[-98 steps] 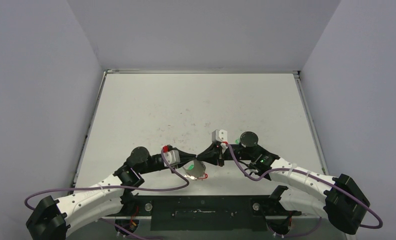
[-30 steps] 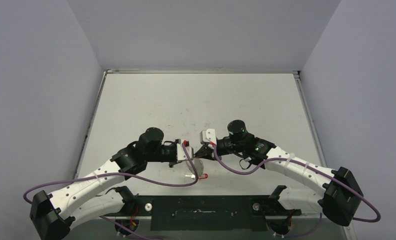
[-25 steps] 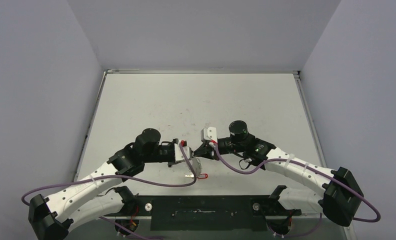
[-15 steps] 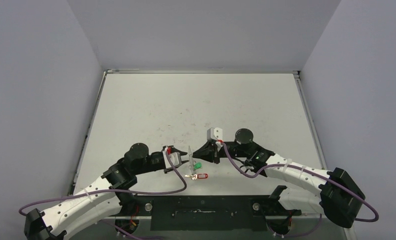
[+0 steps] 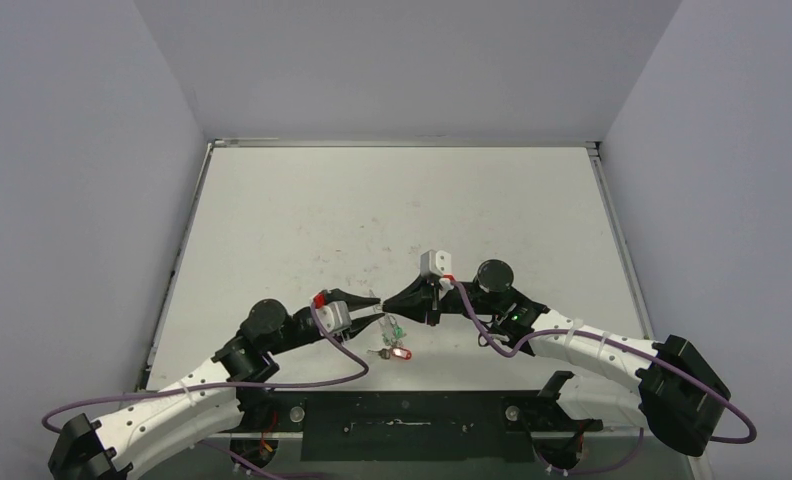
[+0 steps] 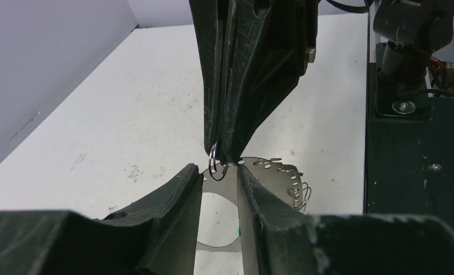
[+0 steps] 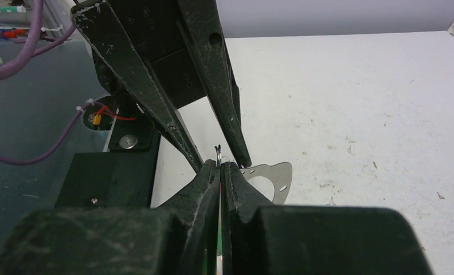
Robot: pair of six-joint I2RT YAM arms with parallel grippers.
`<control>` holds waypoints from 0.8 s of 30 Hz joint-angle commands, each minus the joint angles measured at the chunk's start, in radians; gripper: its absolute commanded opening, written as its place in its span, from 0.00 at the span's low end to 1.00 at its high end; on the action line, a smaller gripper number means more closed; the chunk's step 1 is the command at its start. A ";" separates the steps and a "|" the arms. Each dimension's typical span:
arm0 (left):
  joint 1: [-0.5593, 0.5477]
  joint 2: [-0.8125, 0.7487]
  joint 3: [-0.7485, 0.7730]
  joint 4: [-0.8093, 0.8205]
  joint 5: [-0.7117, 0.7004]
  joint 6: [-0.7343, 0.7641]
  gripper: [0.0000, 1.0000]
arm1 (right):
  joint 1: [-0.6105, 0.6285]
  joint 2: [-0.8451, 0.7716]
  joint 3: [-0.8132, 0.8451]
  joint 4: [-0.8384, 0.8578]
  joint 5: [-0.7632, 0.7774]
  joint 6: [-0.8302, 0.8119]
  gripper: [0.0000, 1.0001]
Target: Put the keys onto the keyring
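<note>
The keyring (image 5: 391, 325), a thin silver-grey metal hoop with small wire loops (image 6: 301, 195) along its rim, hangs above the table near the front middle. My right gripper (image 5: 388, 306) is shut on one wire loop (image 6: 215, 163) at the hoop's top edge (image 7: 270, 176). Below the hoop dangle a green-tagged key (image 5: 395, 331) and a red-tagged key (image 5: 402, 352). My left gripper (image 5: 374, 300) faces the right one tip to tip. It is partly open and closing, its fingertips either side of that loop (image 6: 216, 169).
The white table (image 5: 372, 200) is walled at the left, back and right. A black mounting plate (image 5: 402, 425) runs along the near edge between the arm bases. Purple cables (image 5: 352, 360) loop off both wrists close to the hanging keys.
My left gripper has opened and let go. Both arms stayed nearly in place. The keyring now hangs from the right gripper alone, the green tag showing.
</note>
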 commanded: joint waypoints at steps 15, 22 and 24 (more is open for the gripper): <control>-0.003 0.003 0.043 0.059 -0.007 0.003 0.00 | 0.007 -0.026 0.029 -0.005 -0.001 -0.044 0.05; -0.003 -0.016 0.147 -0.191 -0.019 0.065 0.00 | 0.001 -0.098 0.133 -0.387 0.021 -0.292 0.44; -0.004 -0.003 0.185 -0.265 -0.009 0.087 0.00 | 0.000 -0.107 0.168 -0.468 0.022 -0.341 0.49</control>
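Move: The small split ring at the top of the hanging metal plate lies about 1 cm to the right of the left hand point, level with it, between its open fingers; from the right hand, already pinching it, it is about 1 cm to the left. The plate's middle hangs some 6 cm below the ring and 2 cm back. Counted from the ring, the green tag is roughly 12 cm below, 2 cm back and 2 cm right. Shut the left gripper on the split ring while the right one still holds it, easing the left hand up barely half a centimetre. Once the left has its pinch, open the right fingers to nearly half and draw that hand about 1 cm off to the right, dipping slightly, clear of the ring. Keep the left fingers shut. ##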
